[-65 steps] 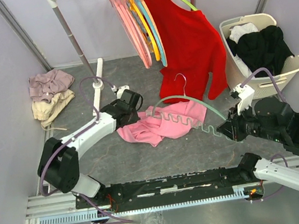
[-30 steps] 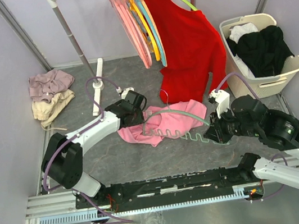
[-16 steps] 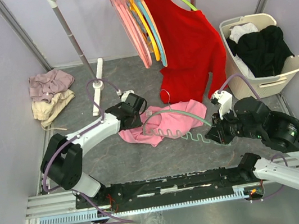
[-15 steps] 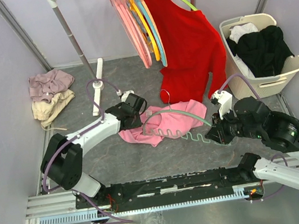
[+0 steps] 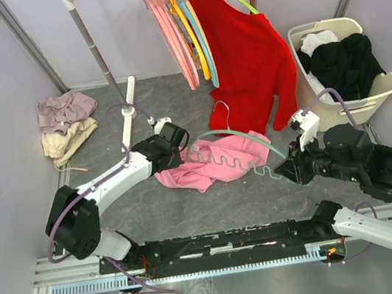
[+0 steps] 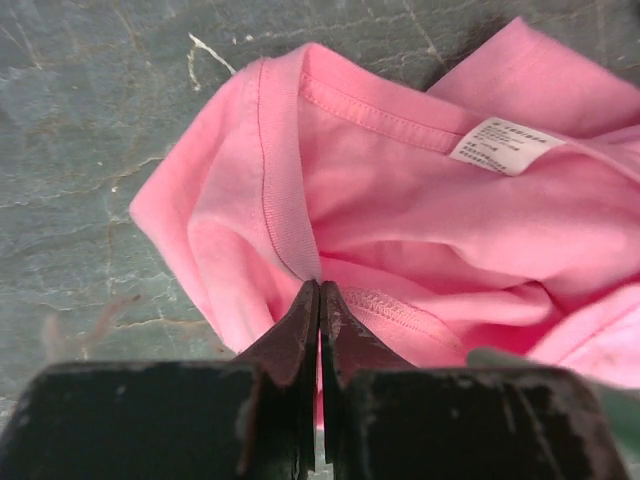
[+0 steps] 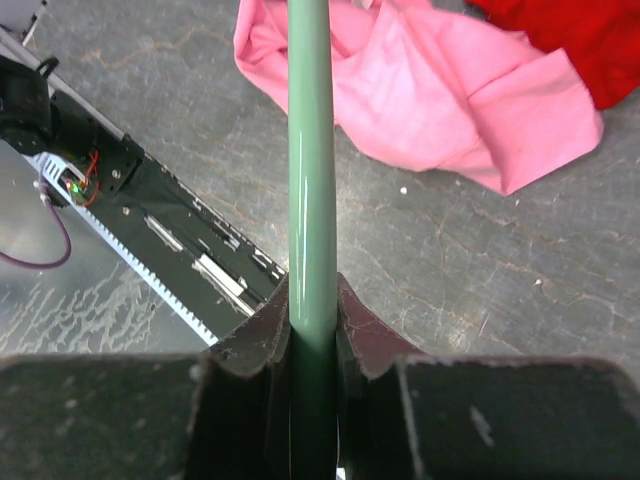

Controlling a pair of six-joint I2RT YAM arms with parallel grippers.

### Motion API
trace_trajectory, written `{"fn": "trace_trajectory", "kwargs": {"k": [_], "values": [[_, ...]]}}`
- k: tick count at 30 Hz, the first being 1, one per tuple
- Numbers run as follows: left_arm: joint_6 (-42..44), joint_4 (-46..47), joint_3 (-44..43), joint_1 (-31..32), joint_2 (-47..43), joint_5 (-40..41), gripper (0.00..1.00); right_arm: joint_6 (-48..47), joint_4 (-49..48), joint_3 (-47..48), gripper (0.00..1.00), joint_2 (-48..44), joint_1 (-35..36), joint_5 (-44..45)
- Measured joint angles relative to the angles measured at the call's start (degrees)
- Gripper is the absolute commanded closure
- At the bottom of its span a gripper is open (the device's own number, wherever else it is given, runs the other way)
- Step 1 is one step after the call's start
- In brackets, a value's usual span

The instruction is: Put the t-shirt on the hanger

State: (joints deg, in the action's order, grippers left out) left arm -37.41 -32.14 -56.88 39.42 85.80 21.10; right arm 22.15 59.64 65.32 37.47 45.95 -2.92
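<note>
The pink t-shirt (image 5: pixel 210 165) lies crumpled on the grey floor between the arms. My left gripper (image 5: pixel 184 151) is at its left edge. In the left wrist view the left gripper (image 6: pixel 320 290) is shut on a fold of the t-shirt (image 6: pixel 420 190) just below the neck band. The white label lies to the right. My right gripper (image 5: pixel 290 168) is shut on one end of the pale green hanger (image 5: pixel 258 138), whose arc and wavy bar hover over the t-shirt, hook pointing away. In the right wrist view the hanger (image 7: pixel 312 150) runs straight out from the right gripper (image 7: pixel 312 292).
A rail at the back carries pink hangers (image 5: pixel 170 32) and a red shirt (image 5: pixel 246 64) on a lime hanger. A beige laundry basket (image 5: pixel 384 87) with dark clothes stands at the right. A heap of clothes (image 5: pixel 64 123) lies at the left, by the rack's pole foot (image 5: pixel 128 111).
My left gripper has closed on the t-shirt's fabric at the collar. The right arm has carried the hanger a little to the right and away, so its hook now sits nearer the red shirt.
</note>
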Motion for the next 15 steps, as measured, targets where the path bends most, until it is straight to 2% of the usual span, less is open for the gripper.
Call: {"fn": "trace_trajectory", "kwargs": {"k": [7,15], "values": [[0.0,-3.4,-2.2,0.3,-6.7,1.3,0.97,-1.5,-1.6,2.4,0.98,1.5,0.0,1.4],[0.1,-5.4,-3.6,0.3,-7.9,1.3,0.97,-3.6,-7.4,0.9,0.98,8.3,0.0,-1.9]]}}
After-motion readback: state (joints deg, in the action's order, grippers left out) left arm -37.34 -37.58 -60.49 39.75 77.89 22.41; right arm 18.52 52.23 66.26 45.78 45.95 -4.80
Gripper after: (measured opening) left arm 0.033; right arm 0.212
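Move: My right hand grips the green hanger. The neck opening of the pink t-shirt is about 18 cm ahead of it, 22 cm to its left and 20 cm below. The t-shirt's middle lies some 16 cm ahead, 15 cm left and 21 cm down, and the red sweater's hem about 26 cm ahead and 8 cm left, just as low. From my left hand, already pinching the collar edge, the hanger's free end is roughly 4 cm right, 1 cm back and 5 cm above. With my left fingers still shut on the collar edge, I raise it about 5.5 cm, nearly straight up, easing off at the top. My right hand keeps its grip on the hanger, rises a little first, then swings left and forward about 4.5 cm in all, settling back down, to bring the hanger's free end over the neck opening. ##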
